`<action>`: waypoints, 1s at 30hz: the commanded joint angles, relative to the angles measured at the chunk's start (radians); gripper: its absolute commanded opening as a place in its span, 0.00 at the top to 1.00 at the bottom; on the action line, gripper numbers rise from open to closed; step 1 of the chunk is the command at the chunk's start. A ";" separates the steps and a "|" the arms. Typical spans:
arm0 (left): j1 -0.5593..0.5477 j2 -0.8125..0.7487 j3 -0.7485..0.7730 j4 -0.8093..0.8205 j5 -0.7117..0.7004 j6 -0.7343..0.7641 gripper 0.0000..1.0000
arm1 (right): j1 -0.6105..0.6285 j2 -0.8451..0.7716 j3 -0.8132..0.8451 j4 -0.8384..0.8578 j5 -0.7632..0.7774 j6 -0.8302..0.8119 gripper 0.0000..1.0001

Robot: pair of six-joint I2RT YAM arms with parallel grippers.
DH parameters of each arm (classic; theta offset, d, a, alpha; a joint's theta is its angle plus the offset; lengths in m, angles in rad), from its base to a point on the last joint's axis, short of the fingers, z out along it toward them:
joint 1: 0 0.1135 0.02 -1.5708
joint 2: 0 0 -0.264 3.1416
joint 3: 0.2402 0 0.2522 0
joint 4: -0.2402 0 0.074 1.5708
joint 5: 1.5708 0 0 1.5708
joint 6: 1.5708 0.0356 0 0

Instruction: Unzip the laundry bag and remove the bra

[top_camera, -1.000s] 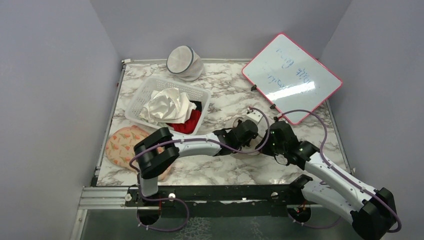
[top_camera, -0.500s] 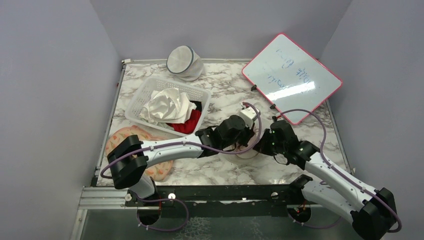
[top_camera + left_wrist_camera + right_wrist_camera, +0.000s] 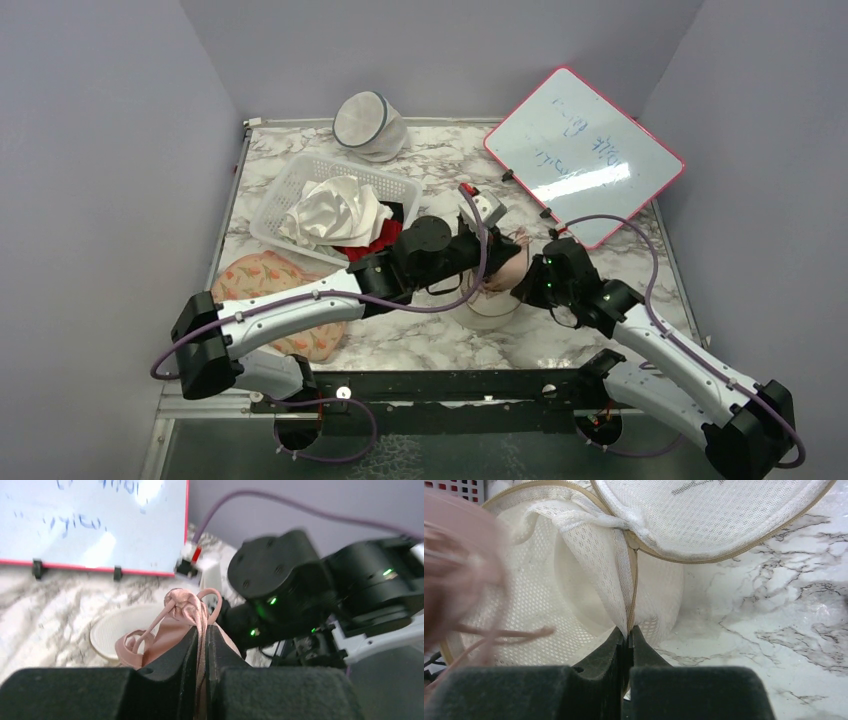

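The cream laundry bag lies open at mid-table, its lid flapped back in the right wrist view. My right gripper is shut on the bag's zipper rim; it sits just right of the bag in the top view. My left gripper is shut on the dusty-pink bra and holds it above the bag's opening. From above, the bra shows between the two wrists, and it is a pink blur at the left of the right wrist view.
A white basket with white and red cloths stands back left. A white mesh bag with grey-blue rim lies at the back. A pink-framed whiteboard leans back right. A floral pad lies front left.
My left gripper has risen out of the bag and moved slightly back, drawing the pink bra up with it. The right gripper has stayed on the bag's rim.
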 commanded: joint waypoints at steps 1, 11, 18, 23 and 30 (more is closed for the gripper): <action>0.000 -0.049 0.137 -0.093 -0.022 0.056 1.00 | 0.006 -0.029 -0.001 0.002 0.031 -0.007 0.99; 0.189 -0.134 0.245 -0.431 -0.212 0.085 1.00 | 0.007 -0.040 0.012 0.000 0.001 -0.019 0.98; 0.372 -0.127 0.304 -0.591 -0.463 0.193 1.00 | 0.007 -0.045 0.001 0.005 -0.004 -0.013 0.98; 0.492 -0.089 0.302 -0.562 -0.408 0.246 1.00 | 0.006 -0.041 -0.009 0.020 -0.017 -0.010 0.98; 0.534 0.009 0.217 -0.452 -0.444 0.340 1.00 | 0.006 -0.023 -0.007 0.023 -0.015 -0.011 0.98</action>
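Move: Beyond and to the left of the left hand, which already grips the bra, the white basket's middle lies about 22 cm ahead, 35 cm left and 24 cm below. The open laundry bag sits 22 cm under that hand, 5 cm left and 1 cm ahead; the mesh bag stands some 42 cm ahead, 30 cm left and 20 cm lower. From the right hand, the basket is 22 cm ahead, 38 cm left and 5 cm lower. Lifting the pinched bra some 8 cm higher off the laundry bag, the left hand then swings it left and forward, about 24 cm left and 18 cm out, towards the basket, sinking again on the way. The wrist turns counter-clockwise about 50 degrees and rolls its left side up. The right hand stays put, still pinching the bag's rim. ##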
